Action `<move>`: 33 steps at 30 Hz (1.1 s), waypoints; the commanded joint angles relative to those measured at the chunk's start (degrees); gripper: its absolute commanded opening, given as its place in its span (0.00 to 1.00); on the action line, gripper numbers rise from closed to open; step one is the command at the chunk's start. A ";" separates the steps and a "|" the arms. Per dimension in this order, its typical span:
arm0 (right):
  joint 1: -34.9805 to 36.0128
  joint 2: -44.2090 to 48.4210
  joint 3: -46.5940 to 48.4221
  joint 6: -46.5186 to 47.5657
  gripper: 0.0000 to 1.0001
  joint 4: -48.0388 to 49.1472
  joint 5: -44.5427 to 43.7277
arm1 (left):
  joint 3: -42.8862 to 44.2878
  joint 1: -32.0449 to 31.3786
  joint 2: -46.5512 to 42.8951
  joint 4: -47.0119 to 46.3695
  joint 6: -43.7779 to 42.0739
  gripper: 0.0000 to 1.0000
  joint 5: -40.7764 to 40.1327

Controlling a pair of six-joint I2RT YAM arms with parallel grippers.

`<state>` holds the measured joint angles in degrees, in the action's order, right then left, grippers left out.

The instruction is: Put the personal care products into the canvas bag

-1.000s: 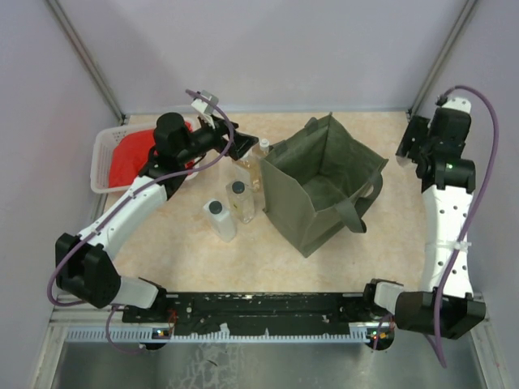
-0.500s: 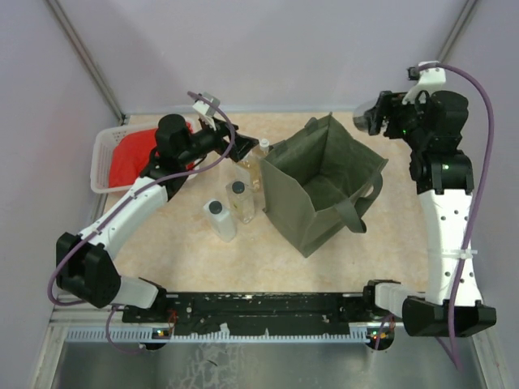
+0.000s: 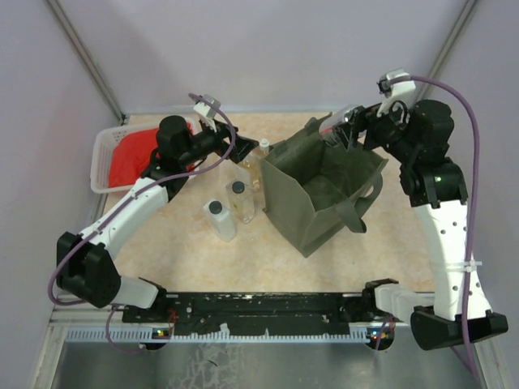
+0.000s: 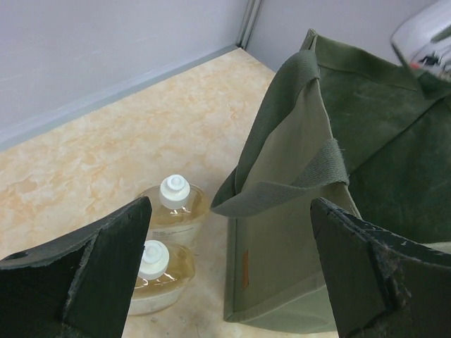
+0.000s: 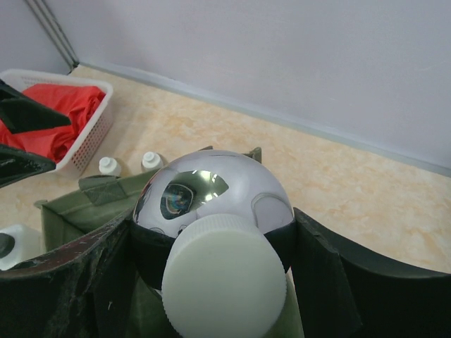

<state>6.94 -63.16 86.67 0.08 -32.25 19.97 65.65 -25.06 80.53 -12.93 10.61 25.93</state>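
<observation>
My right gripper (image 3: 345,126) hangs over the far rim of the olive canvas bag (image 3: 324,190), shut on a shiny silver round container (image 5: 211,186) with a white cap (image 5: 225,282). The left gripper (image 4: 229,211) stands wide open and holds nothing, beside the bag's left wall (image 4: 296,232), above two amber bottles with white caps (image 4: 173,204) (image 4: 151,271). Left of the bag in the top view stand those amber bottles (image 3: 261,147) (image 3: 247,166), a clear bottle with a black cap (image 3: 239,198) and a white bottle with a dark-grey cap (image 3: 217,217).
A white lattice basket (image 3: 105,154) holding a red cloth (image 3: 130,154) sits at the far left. The bag's loop handle (image 3: 357,207) hangs over its near right side. Grey walls close in the table at the back and sides.
The right arm has swung from the table's right edge leftwards to above the bag's far rim, carrying the silver container. The left arm has stayed put.
</observation>
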 commanded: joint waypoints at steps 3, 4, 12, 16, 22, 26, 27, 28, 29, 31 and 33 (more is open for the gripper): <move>9.61 0.13 -3.48 3.42 0.00 5.82 -7.03 | 0.59 -0.78 0.02 0.70 -1.55 1.00 -1.50; 11.91 -0.81 -3.91 4.08 0.00 5.42 -8.82 | 0.62 -0.71 -0.06 1.08 -1.84 1.00 -1.95; 16.04 -6.44 -7.92 4.08 0.00 5.21 -15.60 | 0.07 -0.74 -1.05 2.98 -3.24 1.00 -3.78; 16.09 -10.18 -8.59 4.02 0.00 3.42 -19.75 | -0.57 -0.77 -1.87 3.08 -3.31 1.00 -3.61; 16.09 -16.25 -10.01 4.10 0.00 3.22 -25.34 | -1.30 -0.74 -3.15 3.62 -4.22 1.00 -4.22; 16.09 -18.54 -12.00 4.31 0.00 5.47 -28.43 | -1.79 -0.70 -3.60 3.79 -4.51 1.00 -4.33; 16.09 -19.03 -12.43 4.36 0.00 5.67 -29.22 | -1.91 -0.77 -3.66 3.78 -4.51 1.00 -4.33; 16.09 -19.54 -12.75 4.40 0.00 5.84 -30.11 | -1.97 -0.70 -3.71 3.71 -4.50 1.00 -4.31; 16.09 -20.19 -13.08 4.45 0.00 5.87 -30.95 | -2.05 -0.73 -3.74 3.66 -4.50 1.00 -4.27; 16.09 -21.36 -13.47 4.49 0.00 5.76 -32.63 | -2.31 -0.75 -3.87 3.41 -4.41 1.00 -4.52; 16.09 -22.13 -14.19 4.70 0.02 6.38 -34.06 | -2.58 -0.76 -3.89 3.07 -4.36 1.00 -4.45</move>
<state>22.79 -85.97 71.20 3.62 -34.57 -8.73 63.83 -25.41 78.39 -9.37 6.98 21.96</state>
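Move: The right hand already grips the silver, white-capped bottle; the middle of the open canvas bag lies about 4 cm ahead, 3 cm to its left and 28 cm below. From this hand the farther amber bottle stands roughly 13 cm ahead and 18 cm left, the nearer amber one 10 cm ahead and 24 cm left, both some 33 cm lower. From the left hand, the bag's middle is level ahead, about 21 cm right and 18 cm below. Down about 27 cm, the right hand carries the gripped bottle through the bag's mouth into the bag. It first swings some 6 cm left as it sinks, then eases back right and about 4 cm forward while still dropping. The wrist tips the fingers down by roughly 40 degrees, and they keep their hold. ##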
